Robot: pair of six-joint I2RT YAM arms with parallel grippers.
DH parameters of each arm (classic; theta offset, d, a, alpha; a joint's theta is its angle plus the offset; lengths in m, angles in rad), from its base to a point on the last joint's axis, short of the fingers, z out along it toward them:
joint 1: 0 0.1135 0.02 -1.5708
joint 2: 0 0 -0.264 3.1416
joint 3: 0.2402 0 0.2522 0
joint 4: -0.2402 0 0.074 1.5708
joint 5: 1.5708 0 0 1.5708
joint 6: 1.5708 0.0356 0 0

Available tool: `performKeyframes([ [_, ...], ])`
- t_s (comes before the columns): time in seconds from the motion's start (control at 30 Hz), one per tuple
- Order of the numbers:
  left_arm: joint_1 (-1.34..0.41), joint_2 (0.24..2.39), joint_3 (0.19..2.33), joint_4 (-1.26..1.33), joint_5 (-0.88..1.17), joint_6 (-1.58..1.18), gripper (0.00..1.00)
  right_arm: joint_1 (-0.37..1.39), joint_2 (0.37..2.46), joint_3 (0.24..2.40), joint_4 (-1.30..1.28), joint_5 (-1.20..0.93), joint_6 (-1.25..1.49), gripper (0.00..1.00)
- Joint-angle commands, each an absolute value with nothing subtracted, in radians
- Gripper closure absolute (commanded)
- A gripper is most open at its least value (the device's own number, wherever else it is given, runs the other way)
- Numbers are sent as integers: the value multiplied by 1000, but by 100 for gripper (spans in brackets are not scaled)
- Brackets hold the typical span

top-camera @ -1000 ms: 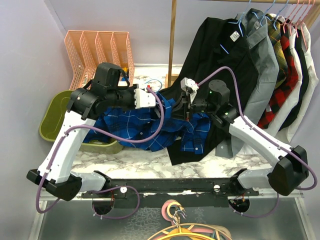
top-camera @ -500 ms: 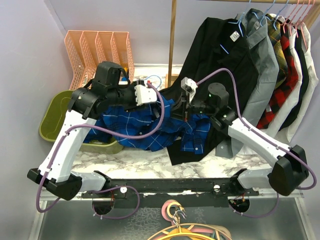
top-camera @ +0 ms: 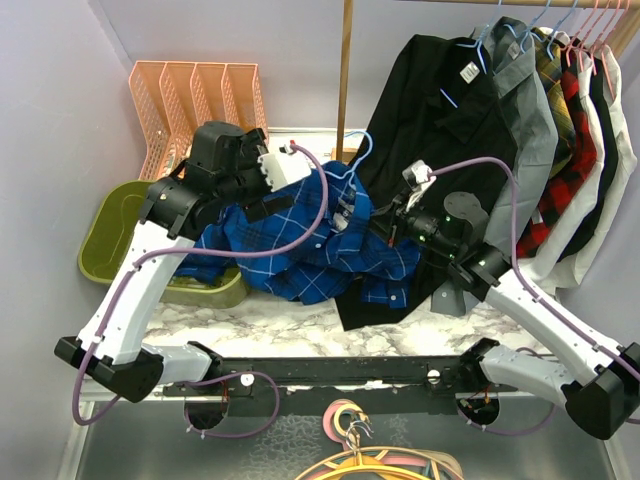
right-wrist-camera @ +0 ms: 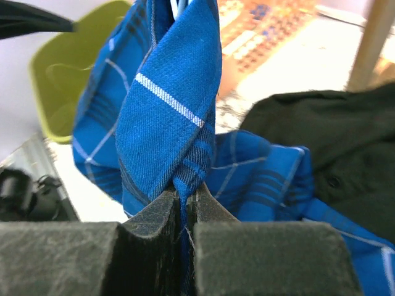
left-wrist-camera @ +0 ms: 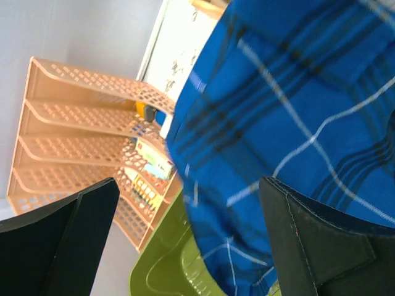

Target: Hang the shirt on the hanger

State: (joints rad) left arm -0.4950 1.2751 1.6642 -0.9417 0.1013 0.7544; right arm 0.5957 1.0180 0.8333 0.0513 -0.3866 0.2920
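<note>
The royal-blue plaid shirt (top-camera: 300, 235) is bunched in the middle of the table, between the arms, with its upper part lifted. A thin light-blue hanger (top-camera: 360, 152) shows its hook above the shirt's top edge; the rest of the wire is hidden in the cloth. My right gripper (right-wrist-camera: 185, 198) is shut on a narrow fold of the shirt (right-wrist-camera: 166, 105), and it stands at the cloth's right side (top-camera: 385, 222). My left gripper (left-wrist-camera: 191, 246) is wide open at the shirt's upper left. The plaid cloth (left-wrist-camera: 290, 105) lies just beyond its fingers, with nothing pinched.
A green bin (top-camera: 120, 225) sits at the left under the shirt's edge, with a pink plastic rack with dividers (top-camera: 195, 100) behind it. A black shirt (top-camera: 430, 110) and several other garments hang on the rail at the right, beside a wooden post (top-camera: 345, 70). Spare hangers (top-camera: 370, 455) lie below the front edge.
My left gripper has opened and let go of the shirt. The right arm has swung right and pulled its fold along, and the hanger's hook now stands clear above the cloth.
</note>
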Motion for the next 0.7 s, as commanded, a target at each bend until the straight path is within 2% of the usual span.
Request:
performKeyframes([
  [0.0, -497, 1235, 1753, -969, -79, 705, 1, 595, 1003, 940, -150, -8, 257, 99],
  [0.2, -497, 1282, 1965, -991, -253, 600, 1, 594, 1011, 1127, -397, 268, 76, 99],
  [0.4, -432, 1290, 2139, -1000, -154, 536, 1, 586, 1048, 1339, -457, 483, -73, 99],
  [0.53, -362, 1319, 2247, -1030, -89, 482, 1, 561, 1100, 1466, -406, 513, -183, 99],
  [0.67, -296, 1322, 2284, -1083, 12, 456, 1, 491, 1192, 1610, -421, 412, -233, 99],
])
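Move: The free stretch of the clothes rail lies roughly 30 cm ahead of my right hand, 14 cm to its right and 20 cm above. From that hand, the wooden post stands some 30 cm ahead and 9 cm left; the black shirt hangs about 15 cm ahead and 12 cm right. From my left hand the rail spot is about 25 cm ahead, 35 cm right and 11 cm up, while the blue shirt lies 3 cm back, 8 cm right and 10 cm below. My right hand keeps its pinch on the blue shirt beside the hanger and carries both towards the rail, first right and forward near level, then climbing steeply: about 15 cm right, 15 cm up and half that forward, swinging some 45 degrees clockwise. My left hand, fingers still wide open and empty, backs away from the shirt, up nearly 20 cm and half as far left. ##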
